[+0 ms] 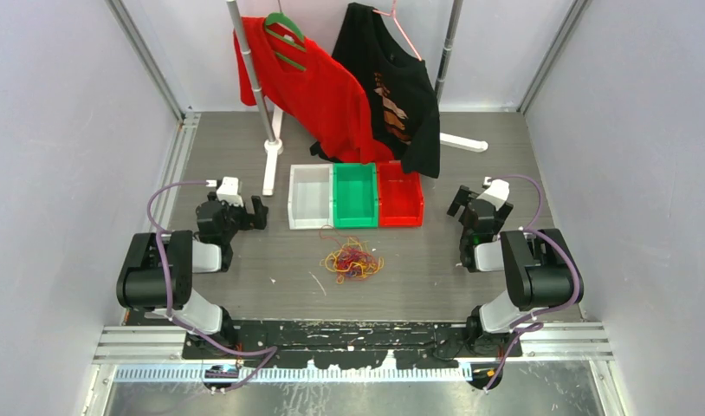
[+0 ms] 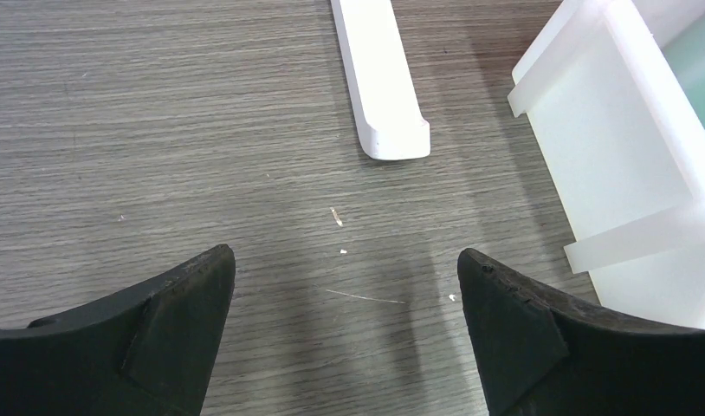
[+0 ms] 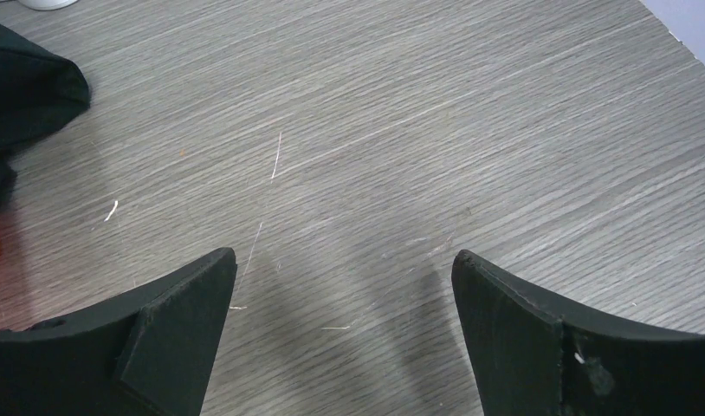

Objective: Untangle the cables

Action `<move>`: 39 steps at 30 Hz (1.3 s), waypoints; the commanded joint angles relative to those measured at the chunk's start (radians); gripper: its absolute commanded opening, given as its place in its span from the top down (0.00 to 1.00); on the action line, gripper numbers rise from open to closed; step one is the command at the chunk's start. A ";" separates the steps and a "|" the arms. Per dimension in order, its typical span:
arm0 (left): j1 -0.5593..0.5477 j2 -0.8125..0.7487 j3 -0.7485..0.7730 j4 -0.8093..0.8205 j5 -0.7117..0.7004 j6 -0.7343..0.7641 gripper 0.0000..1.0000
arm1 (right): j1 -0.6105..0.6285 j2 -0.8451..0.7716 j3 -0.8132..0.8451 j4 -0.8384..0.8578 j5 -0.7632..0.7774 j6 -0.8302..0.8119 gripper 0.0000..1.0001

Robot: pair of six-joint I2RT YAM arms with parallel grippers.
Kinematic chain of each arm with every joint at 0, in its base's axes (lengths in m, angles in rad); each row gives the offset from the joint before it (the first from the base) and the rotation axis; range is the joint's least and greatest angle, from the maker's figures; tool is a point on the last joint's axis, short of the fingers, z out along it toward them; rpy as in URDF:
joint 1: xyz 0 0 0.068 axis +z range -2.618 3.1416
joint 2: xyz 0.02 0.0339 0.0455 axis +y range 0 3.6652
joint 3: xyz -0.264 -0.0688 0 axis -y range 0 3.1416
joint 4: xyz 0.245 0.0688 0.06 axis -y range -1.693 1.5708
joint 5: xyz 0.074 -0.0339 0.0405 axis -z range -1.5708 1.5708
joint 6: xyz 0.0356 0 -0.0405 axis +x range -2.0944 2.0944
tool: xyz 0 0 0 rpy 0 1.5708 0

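The cables (image 1: 352, 259) lie in one tangled heap of thin red, yellow-orange and dark strands on the table's middle, just in front of the bins. My left gripper (image 1: 257, 211) hovers to the heap's upper left, open and empty; in the left wrist view the left gripper (image 2: 347, 260) has its two black fingers wide apart over bare wood. My right gripper (image 1: 461, 200) stands open far to the heap's right; the right wrist view shows the right gripper (image 3: 344, 260) empty over the table. Neither wrist view shows the cables.
Three bins stand side by side behind the heap: white (image 1: 309, 198), green (image 1: 355, 195) and red (image 1: 400, 197). A white rack foot (image 2: 379, 78) lies by the white bin (image 2: 617, 147). Red (image 1: 319, 87) and black (image 1: 397, 82) shirts hang at the back.
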 commanded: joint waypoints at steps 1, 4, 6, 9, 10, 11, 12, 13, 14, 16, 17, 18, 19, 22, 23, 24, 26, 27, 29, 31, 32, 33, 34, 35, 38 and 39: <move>0.008 0.006 0.022 0.080 0.006 -0.002 0.01 | -0.005 0.001 0.025 0.062 0.026 -0.007 0.00; 0.007 0.006 0.022 0.081 0.006 -0.002 0.01 | -0.005 0.001 0.025 0.061 0.026 -0.007 0.00; 0.007 0.006 0.022 0.081 0.007 -0.002 0.00 | -0.005 0.001 0.025 0.061 0.027 -0.007 0.01; 0.007 0.005 0.023 0.081 0.006 -0.002 0.01 | -0.005 0.001 0.025 0.061 0.026 -0.007 0.01; 0.007 0.005 0.023 0.081 0.007 -0.002 0.01 | -0.005 0.001 0.025 0.061 0.027 -0.007 0.00; 0.006 0.007 0.023 0.081 0.007 -0.002 0.01 | -0.005 0.001 0.028 0.060 0.026 -0.008 0.00; 0.006 0.007 0.023 0.081 0.007 -0.002 0.01 | -0.006 0.000 0.028 0.059 0.025 -0.006 0.01; 0.006 0.005 0.023 0.080 0.006 -0.001 0.01 | -0.007 0.000 0.033 0.042 0.020 -0.003 0.01; 0.006 0.006 0.023 0.081 0.006 -0.001 0.01 | -0.012 -0.008 0.030 0.037 0.013 0.001 0.01; 0.008 0.003 0.018 0.086 0.008 -0.002 0.01 | -0.017 -0.044 0.035 0.005 0.060 0.024 0.00; 0.008 0.004 0.015 0.094 0.008 -0.003 0.01 | -0.023 -0.065 0.036 -0.011 0.053 0.028 0.01; 0.011 0.001 0.014 0.095 0.008 -0.007 0.01 | -0.021 -0.092 0.041 -0.046 0.096 0.034 0.01; 0.015 -0.007 0.014 0.086 0.010 -0.010 0.01 | -0.020 -0.142 0.052 -0.115 0.155 0.062 0.00; 0.025 -0.054 0.017 0.050 0.032 -0.019 0.01 | -0.022 -0.282 0.073 -0.273 0.298 0.134 0.00; 0.036 -0.082 0.035 -0.001 0.039 -0.027 0.01 | -0.023 -0.330 0.091 -0.353 0.313 0.180 0.00; 0.046 -0.121 0.067 -0.088 0.044 -0.034 0.01 | -0.024 -0.374 0.117 -0.434 0.328 0.219 0.00; 0.062 -0.175 0.165 -0.333 0.078 -0.002 0.00 | -0.025 -0.434 0.180 -0.612 0.380 0.304 0.01; 0.063 -0.192 0.226 -0.477 0.105 0.037 0.01 | -0.027 -0.458 0.223 -0.711 0.403 0.365 0.00; 0.066 -0.210 0.366 -0.766 0.156 0.125 0.01 | -0.031 -0.492 0.318 -0.872 0.336 0.404 0.00; 0.069 -0.216 0.470 -0.981 0.210 0.181 0.01 | -0.031 -0.513 0.376 -0.991 0.186 0.420 0.01; 0.071 -0.218 0.519 -1.072 0.242 0.204 0.01 | -0.031 -0.517 0.398 -1.029 0.116 0.431 0.01; 0.073 -0.218 0.561 -1.161 0.269 0.221 0.00 | -0.029 -0.523 0.405 -1.049 0.015 0.437 0.00; 0.073 -0.217 0.600 -1.239 0.299 0.236 0.00 | -0.022 -0.530 0.403 -1.056 -0.045 0.438 0.01; 0.074 -0.216 0.638 -1.325 0.330 0.252 0.00 | -0.005 -0.543 0.397 -1.064 -0.080 0.441 0.01; 0.073 -0.203 0.736 -1.548 0.437 0.274 0.01 | 0.105 -0.596 0.373 -1.099 -0.091 0.429 0.00; 0.074 -0.202 0.755 -1.600 0.468 0.279 0.01 | 0.167 -0.614 0.364 -1.117 -0.072 0.419 0.01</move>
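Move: The tangled cables lie about 26 cm to the right of the left hand and some 10 cm nearer the base, a few centimetres below it. The near end of the white stand leg is about 7 cm ahead of that hand and 6 to its right, the white bin 5 ahead and 16 right. From the right hand the cables are about 32 cm left and 10 back; the red bin is 5 ahead and 20 left. Upward go both open, empty hands from low over the table, the right one starting first. It rises about 15 cm, drawing back a little and swinging out to the right, then back left past its starting line, its left side rolling up some 20 degrees. The left climbs about 12 cm, edging forward and then back, while it turns clockwise and tips down. ##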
